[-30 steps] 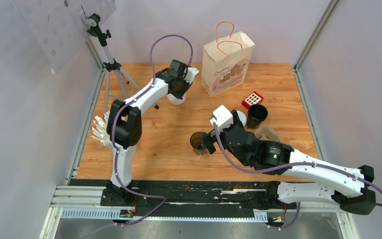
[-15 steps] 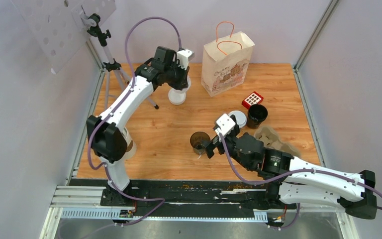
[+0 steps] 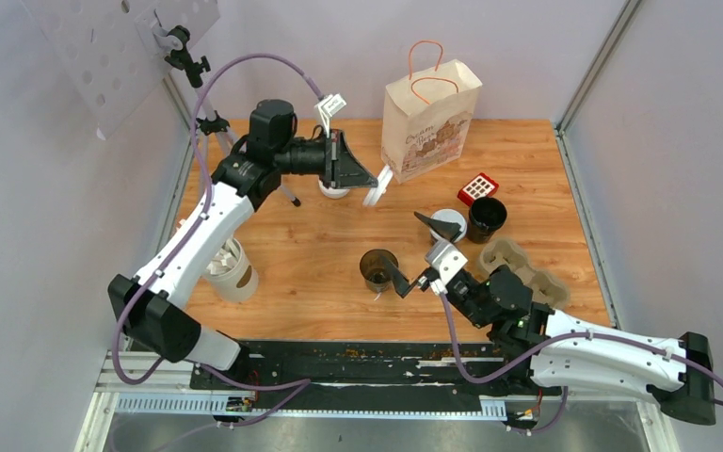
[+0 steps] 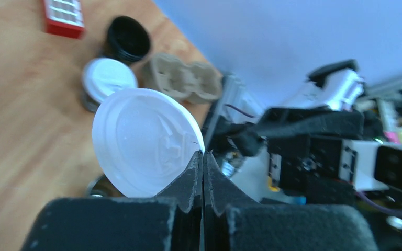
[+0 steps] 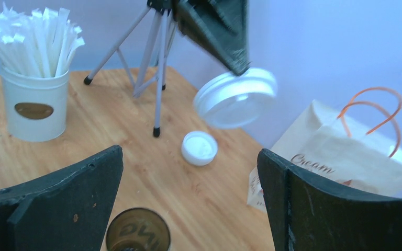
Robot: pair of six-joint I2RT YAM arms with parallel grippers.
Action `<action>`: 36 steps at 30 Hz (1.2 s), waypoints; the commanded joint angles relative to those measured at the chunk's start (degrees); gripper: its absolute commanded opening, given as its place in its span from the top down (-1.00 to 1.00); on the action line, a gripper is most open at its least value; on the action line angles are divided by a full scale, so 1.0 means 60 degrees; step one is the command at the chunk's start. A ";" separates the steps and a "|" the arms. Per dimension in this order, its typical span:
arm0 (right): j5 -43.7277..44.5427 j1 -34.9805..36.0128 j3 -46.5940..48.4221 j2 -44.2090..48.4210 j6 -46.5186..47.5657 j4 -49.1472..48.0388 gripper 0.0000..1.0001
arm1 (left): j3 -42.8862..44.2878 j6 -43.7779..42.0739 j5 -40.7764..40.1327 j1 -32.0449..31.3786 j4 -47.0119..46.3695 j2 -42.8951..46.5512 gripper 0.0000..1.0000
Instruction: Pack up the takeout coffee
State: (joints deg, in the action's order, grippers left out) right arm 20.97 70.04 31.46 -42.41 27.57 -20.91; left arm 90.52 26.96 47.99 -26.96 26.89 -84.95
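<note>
My left gripper (image 3: 374,181) is shut on the rim of a white plastic sip lid (image 3: 379,185), held in the air on edge. The lid (image 4: 141,141) fills the left wrist view beside the closed gripper (image 4: 203,154). A lidless brown cup (image 3: 377,268) stands mid-table. My right gripper (image 3: 414,250) is wide open and empty, both fingers high above the table. From the right wrist the brown cup (image 5: 137,230) lies below the open gripper (image 5: 188,157), and the held lid (image 5: 235,98) hangs above. One takeout coffee with its white lid on (image 3: 449,223) stands to the right.
A paper bag (image 3: 430,122) stands at the back. A red box (image 3: 478,188), a black lidless cup (image 3: 487,217) and a cardboard cup carrier (image 3: 520,266) sit at the right. White lids (image 3: 336,189) lie near a tripod (image 3: 209,122). A pale cup of stirrers (image 3: 229,271) stands left.
My left arm has lifted a white lid off the lids at the back and swung it right, toward the middle. My right arm has risen slightly, jaws staying wide.
</note>
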 commanded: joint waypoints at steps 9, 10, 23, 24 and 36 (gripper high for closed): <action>-0.2071 -0.1428 -0.0012 -0.0002 0.1494 -0.1538 -0.99 | -0.2874 0.5465 0.2906 -0.0163 -0.6199 0.1346 1.00; -0.2250 -0.1490 0.0019 -0.0070 0.1566 -0.1499 -1.00 | -0.2880 0.5553 0.2885 -0.0236 -0.6303 0.1365 1.00; -0.1806 -0.1537 0.0328 -0.0918 0.1966 -0.2091 -1.00 | -0.2706 0.6192 0.2358 -0.0806 -0.6746 0.1371 1.00; -0.1700 -0.1537 0.0343 -0.0980 0.2042 -0.2147 -1.00 | -0.2729 0.6250 0.2326 -0.0829 -0.6767 0.1398 1.00; -0.1264 -0.1537 0.0288 -0.1190 0.2504 -0.2976 -1.00 | -0.2698 0.6358 0.2200 -0.0906 -0.6753 0.1513 1.00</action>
State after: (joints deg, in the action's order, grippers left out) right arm 12.58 60.97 31.44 -49.04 41.19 -35.09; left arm 72.66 64.47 61.43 -32.18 -11.81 -78.00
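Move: The left hand holds the white lid by its rim; the right hand's open fingers, its goal, lie about 11 cm back, 5 cm right and 4 cm below. From the right hand, the lid is some 11 cm ahead, 4 cm left and nearly level. About 20 cm below the right hand, the brown cup stands 5 cm ahead and 4 cm left, the lidded cup 16 cm ahead and 12 cm right. Back towards the open right hand, the left arm brings the pinched lid about 8 cm, rising 4 and drifting slightly right; its wrist swings clockwise and its fingertips tip up. The right hand comes to meet it, forward some 4 cm and up 3 with a short dip between, tilting its fingertips up about 15 degrees and staying wide open around the lid. ##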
